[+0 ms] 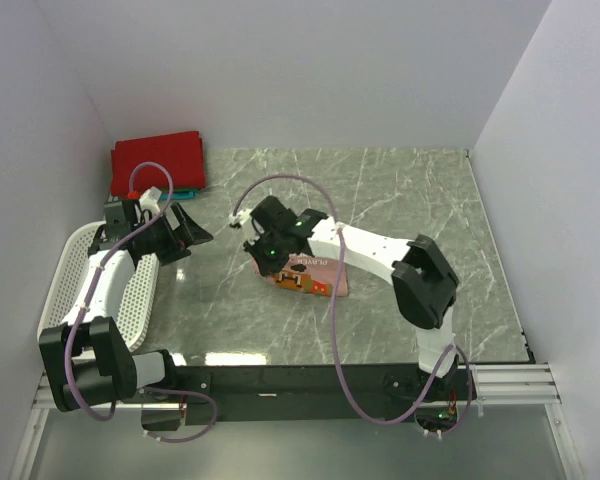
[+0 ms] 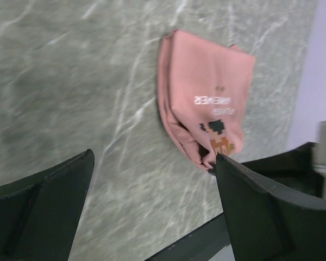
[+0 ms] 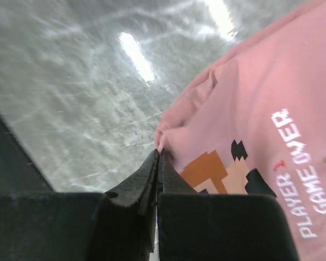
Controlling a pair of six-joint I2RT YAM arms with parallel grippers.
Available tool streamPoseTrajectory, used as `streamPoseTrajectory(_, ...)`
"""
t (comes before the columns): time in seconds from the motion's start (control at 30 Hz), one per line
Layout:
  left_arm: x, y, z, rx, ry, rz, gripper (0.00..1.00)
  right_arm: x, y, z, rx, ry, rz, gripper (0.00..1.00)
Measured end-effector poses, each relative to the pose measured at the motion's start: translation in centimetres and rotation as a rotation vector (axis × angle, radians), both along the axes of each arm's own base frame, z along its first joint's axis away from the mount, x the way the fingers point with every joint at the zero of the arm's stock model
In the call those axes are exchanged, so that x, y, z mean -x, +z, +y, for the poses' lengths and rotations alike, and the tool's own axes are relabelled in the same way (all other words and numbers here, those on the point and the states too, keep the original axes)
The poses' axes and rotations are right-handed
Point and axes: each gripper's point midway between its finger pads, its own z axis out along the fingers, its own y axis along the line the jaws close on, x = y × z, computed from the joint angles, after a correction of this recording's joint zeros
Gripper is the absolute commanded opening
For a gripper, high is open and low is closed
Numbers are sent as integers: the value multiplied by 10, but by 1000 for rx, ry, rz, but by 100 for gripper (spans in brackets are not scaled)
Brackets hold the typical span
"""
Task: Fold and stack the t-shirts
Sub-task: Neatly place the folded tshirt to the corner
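A dusty-pink t-shirt (image 1: 315, 278) (image 2: 206, 103) (image 3: 261, 98) lies folded in the middle of the marble table, its pixel print and "PLAYER GAME OVER" text facing up. My right gripper (image 1: 270, 262) (image 3: 158, 151) is shut, its fingertips pinching the puckered edge of the shirt's left corner. My left gripper (image 1: 185, 235) (image 2: 154, 155) hangs wide open over bare table to the left of the shirt, with nothing between its fingers. A folded red t-shirt (image 1: 158, 163) rests at the back left on a teal one (image 1: 190, 189), of which only an edge shows.
A white perforated basket (image 1: 80, 262) stands at the table's left edge beside the left arm. The black front rail (image 2: 195, 239) runs along the near side. Walls close in at the back and on both sides.
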Motion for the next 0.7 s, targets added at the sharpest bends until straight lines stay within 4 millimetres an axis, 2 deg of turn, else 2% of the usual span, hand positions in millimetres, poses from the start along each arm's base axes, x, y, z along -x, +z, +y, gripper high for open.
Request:
streamPoseTrajectory(0.07, -7, 3, -10, 33, -7, -12, 99, -5, 17, -3, -54, -11, 9, 0)
streamPoseTrajectory(0.17, -16, -7, -24, 93, -9, 17, 99, -4, 29, -5, -98, -9, 29, 0)
streamPoseTrajectory(0.37, -7, -65, -54, 211, 23, 228, 99, 10, 17, -7, -113, 9, 88, 0)
streamPoseTrajectory(0.53, -12, -82, -84, 257, 20, 300, 99, 13, 13, -6, -122, 15, 102, 0)
streamPoseTrajectory(0.63, -16, -94, -99, 266, 33, 350, 95, 12, 14, -4, -133, 6, 100, 0)
streamPoseTrajectory(0.7, -20, -96, -107, 291, 36, 378, 93, 11, 15, -2, -137, -4, 103, 0)
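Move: The folded t-shirt's middle lies about 25 cm to the left hand's right, 3 cm nearer the base and 13 cm below. The red shirt stack stands some 20 cm ahead and 7 cm left of that hand, the white basket roughly 20 cm left and 6 cm back, both lower. The right hand already pinches the t-shirt's near left corner, lifted; the shirt's middle is about 8 cm right, 3 cm ahead and 7 cm below it. The t-shirt's near left corner stays pinched in the right fingers, which lift about 3 cm, then ease half of that back. Meanwhile the left hand, fingers wide open, swings right and then down as well, some 10 cm each way, towards the shirt's raised left edge, tipping down about 20 degrees and rolling its left side lower; no touch can be made out. ##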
